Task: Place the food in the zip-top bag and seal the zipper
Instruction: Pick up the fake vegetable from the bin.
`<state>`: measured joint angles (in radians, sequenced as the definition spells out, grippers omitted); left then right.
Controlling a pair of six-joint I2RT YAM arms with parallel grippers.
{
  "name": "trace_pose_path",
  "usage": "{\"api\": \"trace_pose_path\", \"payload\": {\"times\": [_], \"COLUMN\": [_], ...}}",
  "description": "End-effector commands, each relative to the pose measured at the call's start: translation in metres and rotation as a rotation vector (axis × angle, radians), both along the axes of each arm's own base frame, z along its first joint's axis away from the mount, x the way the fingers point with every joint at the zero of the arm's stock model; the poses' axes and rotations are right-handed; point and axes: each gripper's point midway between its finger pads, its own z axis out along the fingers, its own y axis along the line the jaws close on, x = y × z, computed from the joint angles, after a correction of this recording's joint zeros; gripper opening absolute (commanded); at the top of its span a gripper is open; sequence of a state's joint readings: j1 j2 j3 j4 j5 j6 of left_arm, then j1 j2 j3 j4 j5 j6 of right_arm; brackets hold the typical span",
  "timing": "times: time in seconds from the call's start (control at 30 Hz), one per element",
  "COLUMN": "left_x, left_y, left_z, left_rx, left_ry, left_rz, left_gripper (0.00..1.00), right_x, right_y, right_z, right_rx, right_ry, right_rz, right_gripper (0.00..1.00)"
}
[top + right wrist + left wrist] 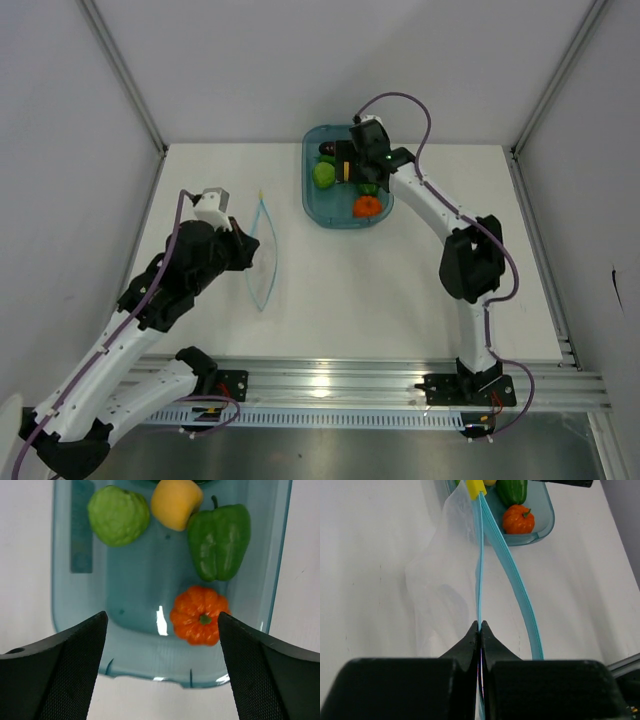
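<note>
The clear zip-top bag (262,262) is held up over the table left of centre, its mouth gaping. My left gripper (480,625) is shut on one lip of the light blue zipper (480,570); the other lip (520,595) bows away to the right. A yellow slider (475,488) sits at the far end. The food lies in the teal tray: a light green fruit (119,515), a yellow piece (175,502), a dark green pepper (219,540) and an orange-red piece (199,622). My right gripper (162,625) hangs open above the tray's near end, holding nothing.
The teal translucent tray (312,205) stands at the back of the table, right of the bag. White walls with metal posts enclose the table on three sides. An aluminium rail (340,385) runs along the near edge.
</note>
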<state>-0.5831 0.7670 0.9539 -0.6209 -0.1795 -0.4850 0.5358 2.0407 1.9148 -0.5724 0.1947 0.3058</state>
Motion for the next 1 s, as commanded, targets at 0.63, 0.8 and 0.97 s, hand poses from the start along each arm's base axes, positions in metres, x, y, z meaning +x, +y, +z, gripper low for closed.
{"api": "trace_pose_path", "payload": {"times": [0.63,0.8,0.97], "left_x": [0.002,0.008,0.017], "left_y": [-0.001,0.014,-0.001], "left_z": [0.039,0.048,0.022], "left_rx": [0.008,0.099,0.149], "left_ry": [-0.091,-0.102,-0.006], "left_rz": [-0.033,0.016,-0.035], "left_gripper": [0.00,0.01,0.01], "right_x": [0.035,0.028,0.019], "right_y": [-0.025,-0.023,-0.025], "right_z": [-0.092,-0.107,-0.124], "right_rx": [-0.210,-0.224,-0.236], "right_ry": [0.144,0.184,0.238], "right_rz": [-0.006,0.000,-0.005], "right_gripper": [0.96,0.96,0.95]}}
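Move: The orange pumpkin in the bin lies about 4 cm ahead of the open right hand, 4 cm to its right and some 16 cm below. Beyond the pumpkin, the green pepper is roughly 8 cm farther out; the yellow vegetable is 11 cm farther out and 5 cm left of it, the lettuce 9 cm farther and 10 cm left. From the left hand the pumpkin is about 29 cm ahead, 24 cm right and 23 cm below. The right hand sinks about 12 cm into the bin towards the orange pumpkin, first easing a little forward and to the right, while the wrist tips the fingers some 10 degrees steeper and rolls its left side down; the fingers stay wide open and come down around the pumpkin, with no sure touch yet. The left hand keeps its pinch on the bag's zipper edge, swaying a couple of centimetres to the right and back before lifting about 4 cm. ##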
